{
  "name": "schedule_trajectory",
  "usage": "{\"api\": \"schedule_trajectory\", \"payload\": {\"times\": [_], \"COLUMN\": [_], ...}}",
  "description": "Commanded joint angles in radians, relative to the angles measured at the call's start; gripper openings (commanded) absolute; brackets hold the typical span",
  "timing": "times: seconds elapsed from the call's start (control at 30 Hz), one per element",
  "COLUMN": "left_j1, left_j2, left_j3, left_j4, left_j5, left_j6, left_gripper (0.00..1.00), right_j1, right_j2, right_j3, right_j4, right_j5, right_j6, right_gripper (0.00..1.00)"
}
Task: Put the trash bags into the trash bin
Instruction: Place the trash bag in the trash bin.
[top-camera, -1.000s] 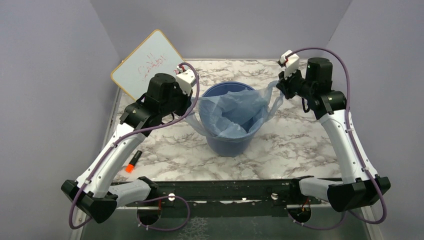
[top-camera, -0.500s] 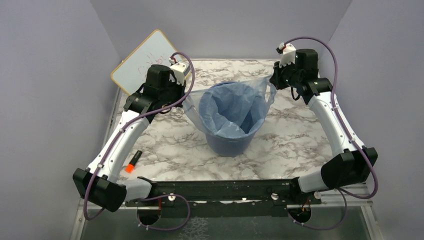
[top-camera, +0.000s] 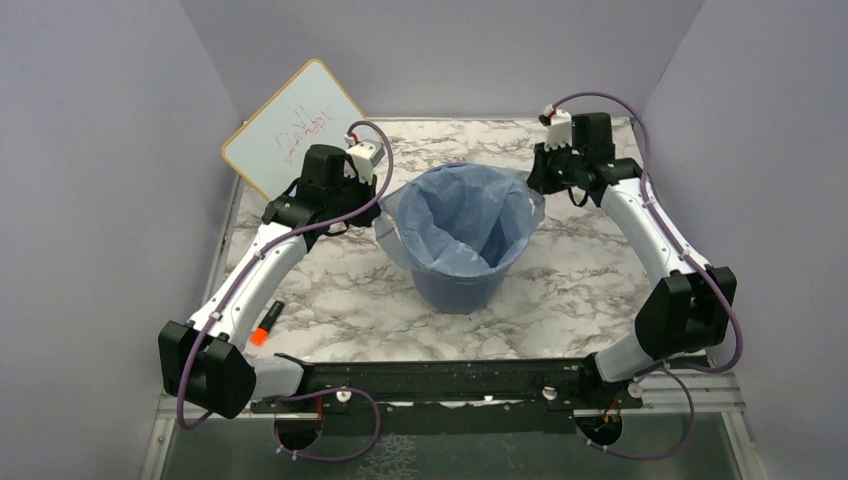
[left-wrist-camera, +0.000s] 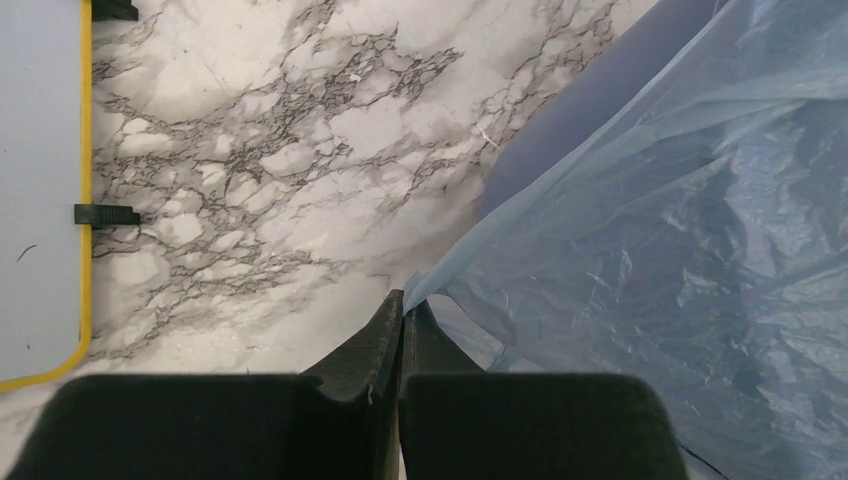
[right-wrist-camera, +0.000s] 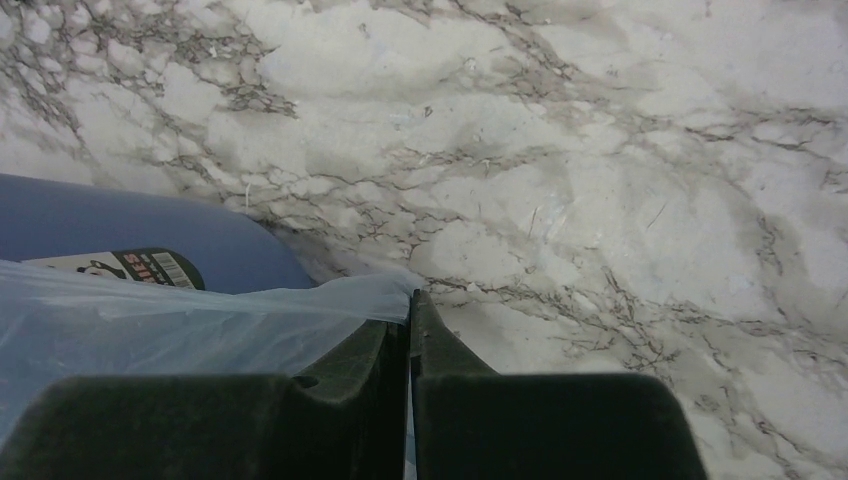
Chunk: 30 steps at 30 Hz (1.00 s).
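The trash bin (top-camera: 455, 285), a round blue bucket, stands mid-table. The trash bag (top-camera: 465, 215), thin translucent light blue, hangs inside it with its mouth spread wide over the rim. My left gripper (top-camera: 382, 198) is at the bin's left rim, shut on the bag's left edge. In the left wrist view the gripper (left-wrist-camera: 404, 305) pinches a corner of the bag (left-wrist-camera: 680, 230) beside the bin's wall (left-wrist-camera: 580, 110). My right gripper (top-camera: 535, 182) is at the bin's back right, shut on the bag's right edge. The right wrist view shows this gripper (right-wrist-camera: 410, 300) with bag film (right-wrist-camera: 150, 320) between its tips, above the bin (right-wrist-camera: 150, 235).
A white board with red writing (top-camera: 290, 125) leans at the back left; its yellow edge (left-wrist-camera: 84, 150) shows in the left wrist view. An orange marker (top-camera: 265, 327) lies near the table's front left. Grey walls close the table on three sides.
Both grippers moved down towards the bin's rim with the bag's edges. The bag's mouth went from crumpled to stretched wide over the rim.
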Motion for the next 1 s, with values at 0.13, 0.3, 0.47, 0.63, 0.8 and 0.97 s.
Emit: {"api": "schedule_trajectory", "payload": {"times": [0.13, 0.3, 0.47, 0.63, 0.8, 0.97], "left_j1": [0.018, 0.024, 0.034, 0.039, 0.042, 0.052], "left_j2": [-0.003, 0.021, 0.066, 0.071, 0.049, 0.008], "left_j3": [-0.039, -0.011, -0.040, -0.143, -0.181, -0.204], "left_j4": [0.121, 0.158, 0.179, 0.254, 0.277, 0.265], "left_j5": [0.113, 0.093, 0.161, 0.176, 0.183, 0.146], "left_j6": [-0.055, -0.055, -0.116, -0.164, -0.175, -0.178], "left_gripper": [0.00, 0.00, 0.00, 0.00, 0.00, 0.00], "right_j1": [-0.006, -0.007, -0.007, -0.006, -0.007, -0.006], "right_j2": [0.010, 0.005, 0.042, -0.001, -0.036, -0.123], "right_j3": [-0.067, -0.099, -0.134, -0.202, -0.208, -0.228], "right_j4": [0.001, 0.046, 0.022, 0.075, 0.081, 0.126], "right_j5": [-0.100, -0.160, -0.175, -0.203, -0.161, -0.038], "right_j6": [0.009, 0.048, 0.063, 0.095, 0.120, 0.172], "right_gripper": [0.09, 0.09, 0.11, 0.13, 0.19, 0.46]}}
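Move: Either side of the trash bin, both hands hold the trash bag's edge just outside the rim. From the left hand the bin's middle lies some 16 cm to the right, about level in reach and 8 cm below; the whiteboard stands about 25 cm ahead and 20 cm left, and the marker lies some 10 cm back and 24 cm left, on the table. From the right hand the bin's middle is roughly 14 cm left, 5 cm back and 7 cm below. Pulling the bag's edge down outside the bin's right side, the right hand sinks about 7 cm while drawing back some 5 cm and slightly left towards the bin, then rises a little as its fingers open and release the bag. The left hand, still pinching its edge, eases 2 cm right towards the bin and slightly forward, then comes down about 5 cm and back again, tilting farther down. ##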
